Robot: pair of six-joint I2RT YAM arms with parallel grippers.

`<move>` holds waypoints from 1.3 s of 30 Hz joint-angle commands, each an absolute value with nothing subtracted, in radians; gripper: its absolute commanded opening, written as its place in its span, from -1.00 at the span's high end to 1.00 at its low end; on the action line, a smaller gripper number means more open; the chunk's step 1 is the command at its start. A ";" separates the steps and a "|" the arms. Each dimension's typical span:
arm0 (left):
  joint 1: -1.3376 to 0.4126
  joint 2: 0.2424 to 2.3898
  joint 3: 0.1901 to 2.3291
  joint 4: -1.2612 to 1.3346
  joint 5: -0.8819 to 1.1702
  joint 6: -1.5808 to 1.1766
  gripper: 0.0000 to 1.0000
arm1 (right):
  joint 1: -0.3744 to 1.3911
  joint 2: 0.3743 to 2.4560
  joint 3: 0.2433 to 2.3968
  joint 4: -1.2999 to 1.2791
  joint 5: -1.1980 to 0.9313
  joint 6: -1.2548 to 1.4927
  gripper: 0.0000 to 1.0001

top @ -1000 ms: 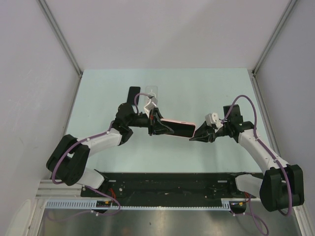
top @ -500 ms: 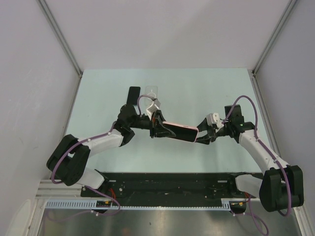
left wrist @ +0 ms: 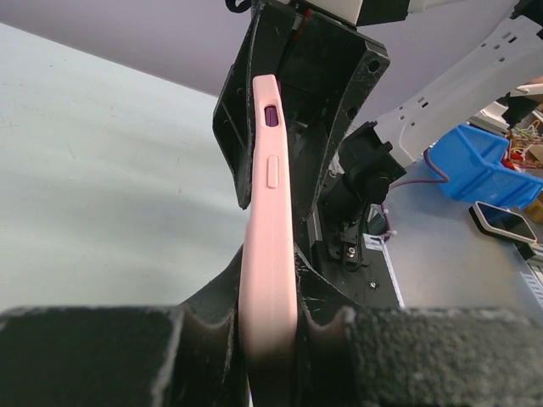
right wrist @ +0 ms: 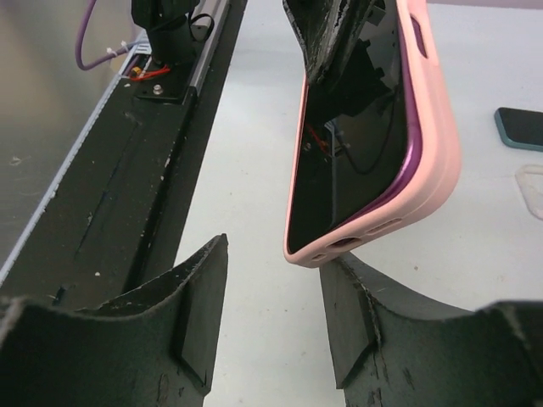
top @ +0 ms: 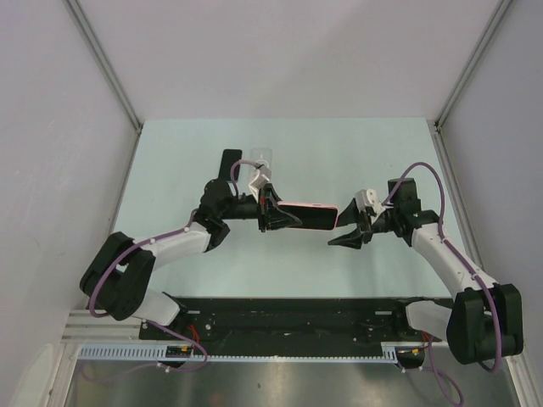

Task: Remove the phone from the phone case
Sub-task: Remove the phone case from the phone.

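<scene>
A pink phone case (top: 307, 217) with the phone in it hangs level above the table, my left gripper (top: 273, 216) shut on its left end. The left wrist view shows the case (left wrist: 270, 254) edge-on, clamped between my left gripper (left wrist: 270, 326) fingers. The right wrist view shows the phone's dark screen (right wrist: 356, 153) with a purple rim showing along one side inside the pink case (right wrist: 437, 161). My right gripper (top: 344, 230) stands open just off the case's right end. In its own view the right gripper (right wrist: 273, 254) has the case's bottom corner over its right finger (right wrist: 356, 305), with nothing gripped.
A dark phone (top: 230, 164) and a clear case (top: 261, 156) lie on the table behind the left arm; the dark phone (right wrist: 519, 127) also shows in the right wrist view. A black rail (top: 288, 322) runs along the near edge. A blue bin (left wrist: 475, 165) sits off the table.
My right gripper has opened and drawn back slightly from the case's right end. The case dipped at that end half a second ago and is level again. The left grip is unchanged.
</scene>
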State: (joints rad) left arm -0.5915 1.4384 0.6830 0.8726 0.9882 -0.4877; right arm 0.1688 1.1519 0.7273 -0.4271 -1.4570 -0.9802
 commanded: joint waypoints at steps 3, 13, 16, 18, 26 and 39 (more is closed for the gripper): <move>-0.598 1.404 0.696 0.948 0.976 -0.465 0.99 | 0.178 1.186 0.727 -0.217 -1.417 -0.663 0.14; -0.598 1.404 0.698 0.948 0.985 -0.468 0.99 | 0.181 1.183 0.727 -0.285 -1.445 -0.817 0.47; -0.600 1.410 0.703 0.948 1.005 -0.477 0.99 | 0.179 1.170 0.727 -0.346 -1.453 -0.940 0.49; -0.603 1.414 0.707 0.948 1.028 -0.482 0.99 | 0.179 1.164 0.727 -0.385 -1.460 -1.009 0.54; -0.632 1.428 0.718 0.948 1.101 -0.492 0.99 | 0.175 1.157 0.727 -0.397 -1.439 -1.068 0.62; -0.684 1.474 0.744 0.948 1.226 -0.523 0.99 | 0.175 1.161 0.727 -0.373 -1.411 -1.087 0.94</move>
State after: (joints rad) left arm -0.6167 1.4704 0.6941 0.8951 1.0557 -0.4873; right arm 0.1772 1.1759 0.7162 -0.4366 -1.4410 -1.0264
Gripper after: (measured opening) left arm 0.197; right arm 0.215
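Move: The pink case's lower corner, at the free end of the upright phone, is almost between the right hand's open fingertips, about 1 cm forward and 1 cm to the left, at their height. The cased phone's middle is some 8 cm left of the right hand, 2 cm forward and 3 cm higher. From the left hand, which still grips the phone's other end, that corner is about 12 cm to the right, 1 cm back and 3 cm lower. The right hand eases forward about 1.5 cm with a slight roll while its half-open fingers close on the case's lower free corner, then, pinching it, comes back by about as much, rolls back and sinks roughly 1 cm overall. The left hand keeps its grip on the phone's other end, at first still, then follows back about 1.5 cm, drifting slightly right towards the right hand and turning some 5 degrees clockwise. ##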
